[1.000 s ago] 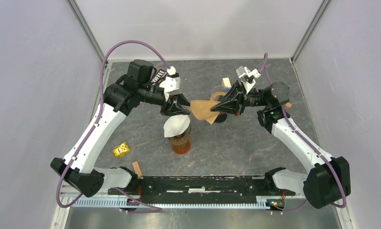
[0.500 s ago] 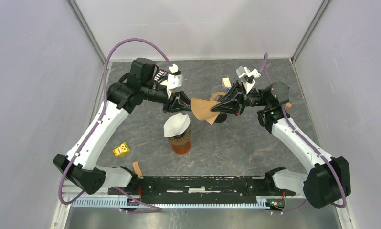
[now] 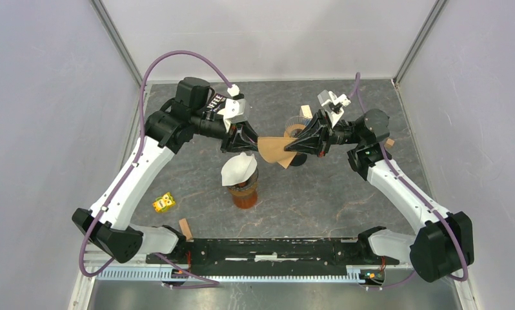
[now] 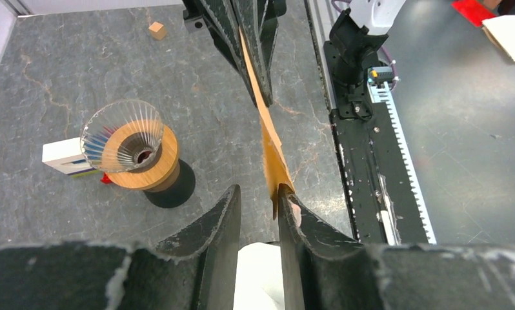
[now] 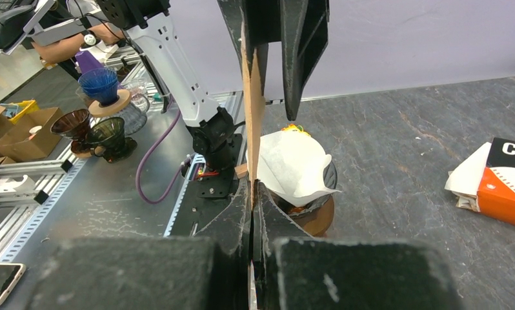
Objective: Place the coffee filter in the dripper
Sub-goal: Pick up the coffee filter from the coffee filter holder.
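A brown paper coffee filter (image 3: 273,148) hangs in the air between the two arms, seen edge-on in the left wrist view (image 4: 270,139). My right gripper (image 3: 288,146) is shut on its right side. My left gripper (image 4: 258,194) stands open at the filter's left edge, which rests against the inner tip of one finger. An empty clear glass dripper (image 4: 121,132) on a wooden base stands behind the right gripper. An amber dripper (image 3: 244,192) holding a white filter (image 3: 237,168) stands below the left gripper.
A coffee box (image 5: 508,181) with papers lies at the back left of the table. A small yellow object (image 3: 164,203) and a wooden block (image 3: 186,227) lie near the front left. Another block (image 3: 306,111) and a white box (image 4: 64,157) sit near the glass dripper.
My left gripper has barely moved at the brown filter's edge, its jaws narrowing. The right gripper and brown filter have hardly moved.
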Controlling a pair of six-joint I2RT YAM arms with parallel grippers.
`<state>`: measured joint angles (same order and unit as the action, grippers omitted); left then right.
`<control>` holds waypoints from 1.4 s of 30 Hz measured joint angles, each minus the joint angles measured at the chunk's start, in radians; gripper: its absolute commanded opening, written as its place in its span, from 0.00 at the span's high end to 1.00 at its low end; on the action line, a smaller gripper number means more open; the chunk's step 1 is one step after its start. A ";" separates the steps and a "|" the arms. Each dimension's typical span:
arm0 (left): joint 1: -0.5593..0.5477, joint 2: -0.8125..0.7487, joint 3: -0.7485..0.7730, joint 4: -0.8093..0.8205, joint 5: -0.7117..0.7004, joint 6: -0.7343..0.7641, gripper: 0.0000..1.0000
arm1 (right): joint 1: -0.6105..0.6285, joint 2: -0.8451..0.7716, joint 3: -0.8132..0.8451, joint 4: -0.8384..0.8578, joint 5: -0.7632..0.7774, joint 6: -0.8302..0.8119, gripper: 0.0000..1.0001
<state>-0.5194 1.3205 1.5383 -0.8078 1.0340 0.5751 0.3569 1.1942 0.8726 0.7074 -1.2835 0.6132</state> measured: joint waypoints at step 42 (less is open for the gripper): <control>-0.027 0.006 -0.207 0.491 -0.275 -0.752 0.98 | -0.019 0.048 0.391 -0.793 0.377 -0.626 0.15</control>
<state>-0.5461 1.3262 1.3315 -0.3164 0.7593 -0.1768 0.3374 1.2423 1.2640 -0.0860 -0.9066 -0.0132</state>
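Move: The coffee filter's middle is about 5 cm to the right of the left gripper and level with it, its near edge just at the open fingertips; it is about 4 cm to the left of the right gripper, which still pinches its far side. From the left gripper, the glass dripper in its wooden ring stands some 11 cm ahead, 12 cm right and 18 cm below, and the white filter in the carafe about 3 cm back, 3 cm left and 13 cm below. Bring the left gripper about 3 cm right along the filter, rising a touch and then sinking, and close its fingers on the near edge. Then open the right fingers wide to let go and draw that hand some 9 cm forward and up a little, swinging clockwise, while the left carries the filter forward towards the dripper, rolling and swinging counter-clockwise. ##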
